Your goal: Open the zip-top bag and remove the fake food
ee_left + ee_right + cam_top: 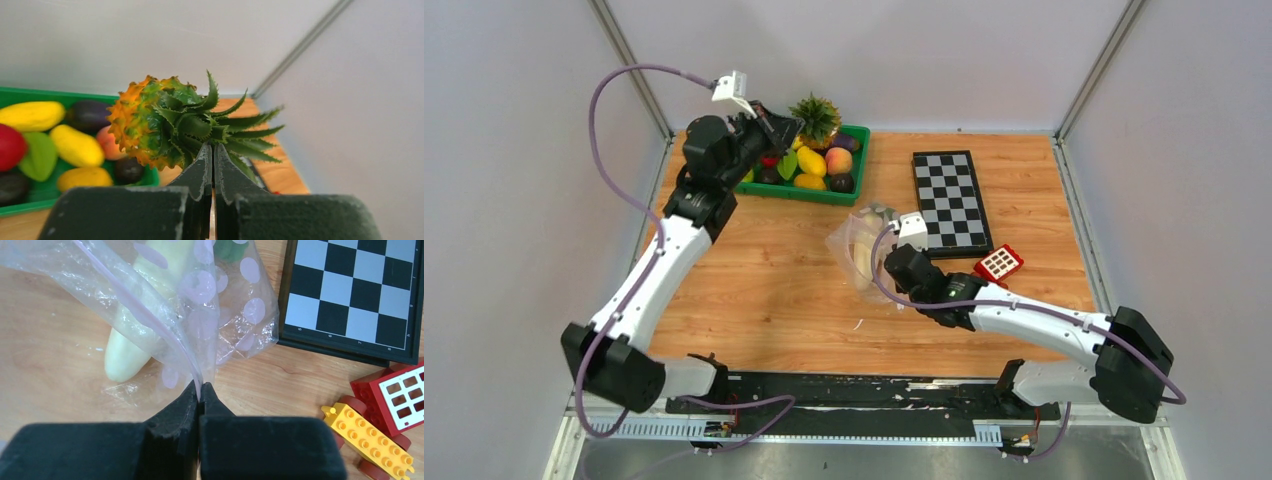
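A pineapple (150, 122) (814, 118) hangs above the green tray (860, 150), with my left gripper (213, 147) (784, 128) shut on its green leaf crown. The zip-top bag (200, 300) (864, 245), clear with pale dots, lies at mid-table. My right gripper (201, 386) (889, 258) is shut on the bag's pink zip strip and holds that edge lifted. A long white radish (127, 347) lies inside the bag, and a green piece (230, 247) shows at the bag's far end.
The tray at the back left holds yellow fruits (77, 145), a peach (838, 160), dark pieces and a red one (10, 147). A chessboard (951, 200) (360, 290) lies right of the bag. A red-yellow toy block car (998, 264) (385, 410) sits by my right arm.
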`<state>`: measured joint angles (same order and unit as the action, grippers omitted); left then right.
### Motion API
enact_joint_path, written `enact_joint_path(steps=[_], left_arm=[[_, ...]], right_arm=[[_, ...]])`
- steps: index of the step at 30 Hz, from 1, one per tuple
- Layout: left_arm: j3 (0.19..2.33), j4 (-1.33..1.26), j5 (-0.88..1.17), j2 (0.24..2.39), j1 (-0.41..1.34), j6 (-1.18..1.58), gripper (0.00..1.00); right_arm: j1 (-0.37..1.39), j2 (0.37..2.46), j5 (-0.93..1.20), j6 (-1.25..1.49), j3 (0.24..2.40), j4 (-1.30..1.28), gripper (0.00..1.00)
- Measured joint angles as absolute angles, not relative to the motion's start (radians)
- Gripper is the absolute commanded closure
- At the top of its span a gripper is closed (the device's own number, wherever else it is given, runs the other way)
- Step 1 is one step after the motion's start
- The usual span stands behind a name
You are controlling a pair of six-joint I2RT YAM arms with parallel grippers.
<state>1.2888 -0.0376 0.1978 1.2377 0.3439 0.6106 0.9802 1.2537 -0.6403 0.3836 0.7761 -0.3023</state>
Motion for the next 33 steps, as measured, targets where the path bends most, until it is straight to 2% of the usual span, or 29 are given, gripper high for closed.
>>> enact_joint_path(steps=[10,21,22,26,27,33], left_arm=[[1.381,-0.048,0.04,1.605,0.324,0.282,1.0],[1.642,-0.041,-0.14,1.967,0.319,-0.054,1.0],[1.652,-0.037,-0.155,1.987,0.318,-0.076,0.97],[1.654,-0.016,-0.184,2.011,0.32,-0.133,0.53],[1.653,-0.018,-0.188,2.008,0.321,-0.142,0.45],[1.568,0.001,-0.194,1.934,0.318,-0.159,0.2]], right_arm=[[0.98,1.213,-0.6,0.337,0.776,-0.334,1.0],[0.98,1.163,-0.598,0.308,0.777,-0.389,1.0],[0.98,1.161,-0.597,0.308,0.777,-0.393,1.0],[0.98,1.155,-0.597,0.308,0.777,-0.41,1.0],[0.98,1.153,-0.597,0.308,0.777,-0.412,1.0],[0.98,1.143,-0.598,0.284,0.784,-0.421,1.0]])
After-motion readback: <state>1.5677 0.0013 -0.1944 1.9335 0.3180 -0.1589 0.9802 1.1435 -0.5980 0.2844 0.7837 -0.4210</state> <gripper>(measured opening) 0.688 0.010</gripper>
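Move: The left hand holds the pineapple by its leaves high over the table. The middle of the green bin it is bound for lies about 22 cm ahead, 3 cm to its left and 38 cm below. In the bin, the red tomato is roughly 7 cm left of that middle and the peach some 8 cm right of it, both about level with it. From the right hand, the bin's middle is some 35 cm ahead, 22 cm left and 8 cm below. The left hand carries the pineapple down and forward together, about 20 cm each way and drifting some 5 cm left, out over the bin, while the wrist rolls some 50 degrees, left side rising, and turns slightly counter-clockwise so the fingers dip and point nearly straight forward. Once above the food, the fingers spread wide, let go of the leaves and ease back barely 2 cm, while the right hand keeps its pinch on the bag's edge and draws it a couple of centimetres back, right and up. ##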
